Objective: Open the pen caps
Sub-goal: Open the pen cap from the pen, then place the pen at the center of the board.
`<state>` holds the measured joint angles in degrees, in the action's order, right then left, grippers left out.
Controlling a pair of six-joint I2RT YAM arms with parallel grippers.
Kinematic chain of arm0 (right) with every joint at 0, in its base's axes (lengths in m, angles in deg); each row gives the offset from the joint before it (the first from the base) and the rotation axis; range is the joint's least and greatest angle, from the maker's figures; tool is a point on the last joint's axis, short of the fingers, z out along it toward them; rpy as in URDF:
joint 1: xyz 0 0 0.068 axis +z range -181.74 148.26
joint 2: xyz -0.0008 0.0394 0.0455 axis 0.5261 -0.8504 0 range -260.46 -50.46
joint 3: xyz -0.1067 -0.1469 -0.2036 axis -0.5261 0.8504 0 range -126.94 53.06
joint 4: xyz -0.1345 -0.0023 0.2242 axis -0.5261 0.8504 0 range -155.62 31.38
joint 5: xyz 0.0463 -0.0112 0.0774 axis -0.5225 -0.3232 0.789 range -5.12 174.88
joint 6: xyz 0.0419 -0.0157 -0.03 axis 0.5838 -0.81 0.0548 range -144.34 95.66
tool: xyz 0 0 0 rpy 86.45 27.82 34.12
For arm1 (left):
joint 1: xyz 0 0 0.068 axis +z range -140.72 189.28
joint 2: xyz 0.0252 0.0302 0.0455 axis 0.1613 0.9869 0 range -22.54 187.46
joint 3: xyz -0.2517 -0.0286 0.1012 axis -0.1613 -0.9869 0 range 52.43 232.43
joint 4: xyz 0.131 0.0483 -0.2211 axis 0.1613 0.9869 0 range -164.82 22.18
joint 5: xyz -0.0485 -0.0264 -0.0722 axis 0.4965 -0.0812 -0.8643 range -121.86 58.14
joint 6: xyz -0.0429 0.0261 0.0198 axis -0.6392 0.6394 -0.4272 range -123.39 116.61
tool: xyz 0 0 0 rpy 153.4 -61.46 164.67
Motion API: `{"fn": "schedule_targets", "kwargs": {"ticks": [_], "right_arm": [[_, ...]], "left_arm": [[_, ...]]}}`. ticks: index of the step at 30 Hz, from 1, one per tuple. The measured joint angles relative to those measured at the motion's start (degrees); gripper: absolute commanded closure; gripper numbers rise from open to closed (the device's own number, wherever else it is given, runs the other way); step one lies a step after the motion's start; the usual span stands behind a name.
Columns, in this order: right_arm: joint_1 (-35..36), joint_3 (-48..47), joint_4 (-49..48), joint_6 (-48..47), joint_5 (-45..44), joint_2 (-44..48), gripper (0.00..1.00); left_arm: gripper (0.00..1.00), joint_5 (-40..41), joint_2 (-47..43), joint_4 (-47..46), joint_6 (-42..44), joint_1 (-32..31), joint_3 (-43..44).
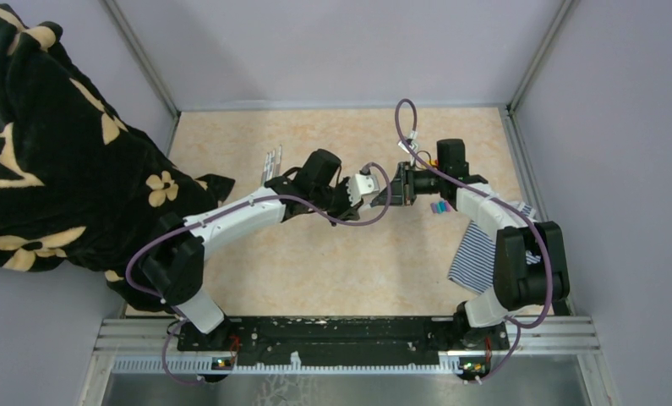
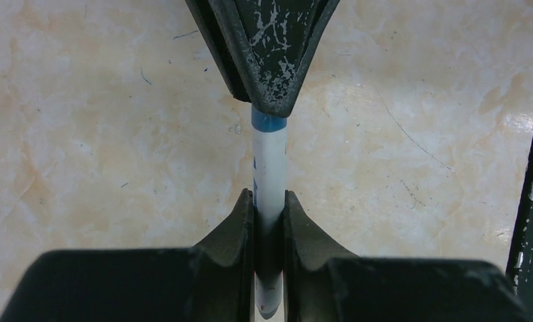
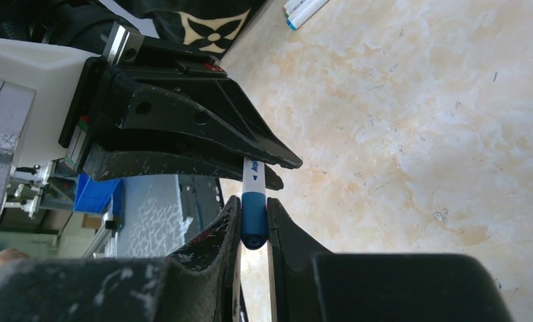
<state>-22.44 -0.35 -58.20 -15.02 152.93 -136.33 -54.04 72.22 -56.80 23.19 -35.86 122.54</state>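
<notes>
My left gripper is shut on the white barrel of a pen and holds it above the table. My right gripper is shut on that pen's blue cap; the cap sits on the barrel's end. The two grippers meet tip to tip over the middle of the table, left and right. Several other white pens lie side by side at the far left, also in the right wrist view. Loose caps lie to the right of my right gripper.
A blue-and-white striped cloth lies at the right under my right arm. A black cloth with cream flowers hangs over the left wall. Metal frame posts stand at the far corners.
</notes>
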Motion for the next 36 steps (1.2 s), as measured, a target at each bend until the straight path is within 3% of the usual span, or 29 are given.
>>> {"fn": "schedule_targets", "kwargs": {"ticks": [9,17,25,36], "right_arm": [[-0.07,0.0,-1.03,-0.09,-0.42,0.0,1.0],[-5.42,-0.02,-1.42,1.16,-0.61,0.22,1.0],[-5.33,-0.02,-1.44,1.27,-1.03,0.94,1.0],[-5.33,0.04,-1.66,1.11,-3.19,1.95,1.0]], "left_arm": [[1.0,-0.94,0.35,-0.94,0.39,1.05,-0.37],[1.0,12.87,-2.64,1.11,1.38,5.42,-9.05],[1.0,14.21,-5.11,1.68,0.87,6.6,-10.25],[1.0,12.11,-5.49,4.37,-4.63,21.07,-9.81]]}}
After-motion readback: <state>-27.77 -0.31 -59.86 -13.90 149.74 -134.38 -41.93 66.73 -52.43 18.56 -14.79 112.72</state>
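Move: The blue cap still sits on the pen held in the left fingers, about 7 cm to that hand's right, 1 cm ahead and roughly 3 cm higher, already between the right fingertips. The near row of uncapped pens lies some 31 cm left of the left hand, 4 cm ahead and 13 cm below; the far row lies 27 cm left and 20 cm ahead. From the right hand, three loose caps lie about 22 cm right, 4 cm ahead and 16 cm below. Pen and cap are drawn apart, both hands keeping their pinch: the left pulls the pen left and down, while the right backs off about 3 cm to the right and slightly less forward with the cap, then nearly stops. After a brief slowing the left carries on left and forward towards the near pen row, some 18 cm left in all, swinging about 30 degrees counter-clockwise. ##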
